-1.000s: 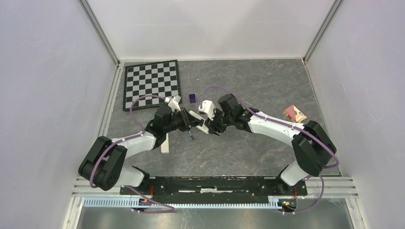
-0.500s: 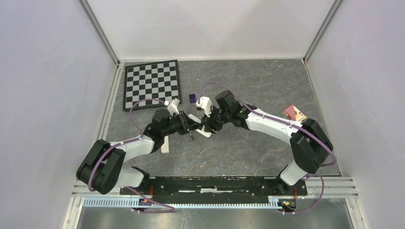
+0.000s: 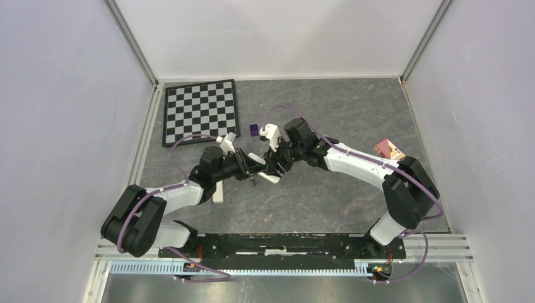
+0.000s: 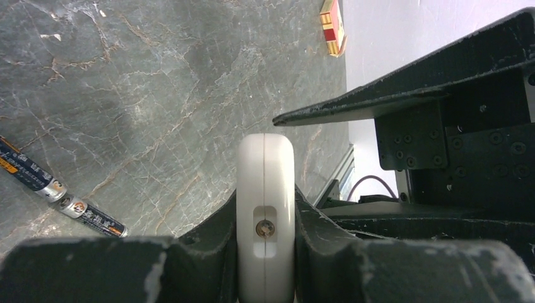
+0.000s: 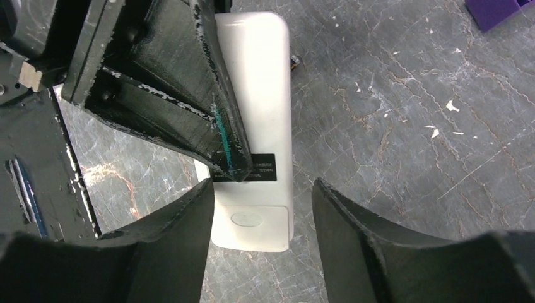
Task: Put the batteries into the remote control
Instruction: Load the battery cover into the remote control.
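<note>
My left gripper [image 4: 265, 218] is shut on the white remote control [image 4: 265, 183], which I see end-on with a small screw in a recess. From the right wrist the same remote control [image 5: 255, 95] lies lengthwise, black label up, with a left finger across it. My right gripper [image 5: 260, 211] is open, its jaws straddling the remote's near end; the left jaw is close against its side and the right jaw stands apart. Two batteries [image 4: 63, 196] lie end to end on the table below. In the top view both grippers, left [image 3: 251, 166] and right [image 3: 276, 163], meet at the remote control [image 3: 269, 177].
A purple cube [image 3: 254, 130] sits just beyond the grippers. A chessboard [image 3: 202, 110] lies at the back left. The red-faced box [image 3: 390, 150] rests near the right wall. A white strip [image 3: 217, 191] lies under my left arm.
My right gripper has shifted slightly left and away over the remote's end, and its jaws have spread wider. The left gripper keeps its hold on the remote.
</note>
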`<state>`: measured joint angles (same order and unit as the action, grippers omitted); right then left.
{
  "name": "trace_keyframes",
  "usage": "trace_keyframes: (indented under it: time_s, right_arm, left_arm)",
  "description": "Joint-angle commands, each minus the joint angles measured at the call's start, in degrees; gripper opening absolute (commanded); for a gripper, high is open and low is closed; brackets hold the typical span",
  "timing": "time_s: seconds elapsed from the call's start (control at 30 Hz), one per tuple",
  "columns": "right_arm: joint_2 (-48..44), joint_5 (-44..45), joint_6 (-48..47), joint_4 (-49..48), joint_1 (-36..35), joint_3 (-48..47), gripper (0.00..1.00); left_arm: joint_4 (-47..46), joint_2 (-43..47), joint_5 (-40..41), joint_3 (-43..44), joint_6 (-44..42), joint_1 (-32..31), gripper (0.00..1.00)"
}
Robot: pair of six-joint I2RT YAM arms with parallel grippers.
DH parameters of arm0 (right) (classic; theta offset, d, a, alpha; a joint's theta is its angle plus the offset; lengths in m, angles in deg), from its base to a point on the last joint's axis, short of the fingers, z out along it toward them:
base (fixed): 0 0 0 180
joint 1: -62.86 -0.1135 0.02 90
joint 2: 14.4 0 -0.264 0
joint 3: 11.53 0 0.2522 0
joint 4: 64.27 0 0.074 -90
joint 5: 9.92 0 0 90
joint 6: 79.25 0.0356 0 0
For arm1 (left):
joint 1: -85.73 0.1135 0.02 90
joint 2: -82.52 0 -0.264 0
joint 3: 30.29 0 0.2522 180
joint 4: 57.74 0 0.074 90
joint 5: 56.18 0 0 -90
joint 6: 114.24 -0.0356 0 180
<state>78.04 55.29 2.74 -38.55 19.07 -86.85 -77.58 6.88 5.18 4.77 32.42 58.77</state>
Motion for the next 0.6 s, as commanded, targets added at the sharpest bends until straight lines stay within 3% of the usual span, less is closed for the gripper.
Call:
trace_keyframes:
  time_s: [0.0,0.3,0.57]
  right_arm:
    - [-1.7,0.8,4.7,-1.8,1.4,-2.2,0.67]
    - [-9.7,3.2,19.2,-5.1,5.4,0.1,0.94]
    - [-23.5,9.5,39.7,-20.1,6.9,17.2,0.98]
  left_arm:
    - [-8.7,2.2,-3.8,0.8,5.7,0.8,0.02]
    - [-11.9,2.6,-6.1,1.1,9.4,2.4,0.02]
    - [-12.4,4.5,-6.2,1.3,11.6,2.8,0.02]
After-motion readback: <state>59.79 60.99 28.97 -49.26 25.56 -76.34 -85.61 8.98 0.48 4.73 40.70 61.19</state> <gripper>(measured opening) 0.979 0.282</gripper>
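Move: The battery-cover end of the remote control lies right at the right fingertips, about 1 cm back, 2 cm to the left and 2 cm below the hand point. The loose batteries are some 11 cm left of the right hand, level with it fore and aft, on the table 9 cm down; the purple box is about 20 cm ahead and 10 cm left. From the left hand, the cover end is about 4 cm back, 3 cm right and 1 cm lower. The left fingers keep their pinch on the middle of the remote and lift it about 4.5 cm, tipping their tips up some 10 degrees. The right hand opens to full width and backs off the covered end, mostly up 8 cm, then also to the right, swinging clockwise about 25 degrees while its fingertips tilt up. ##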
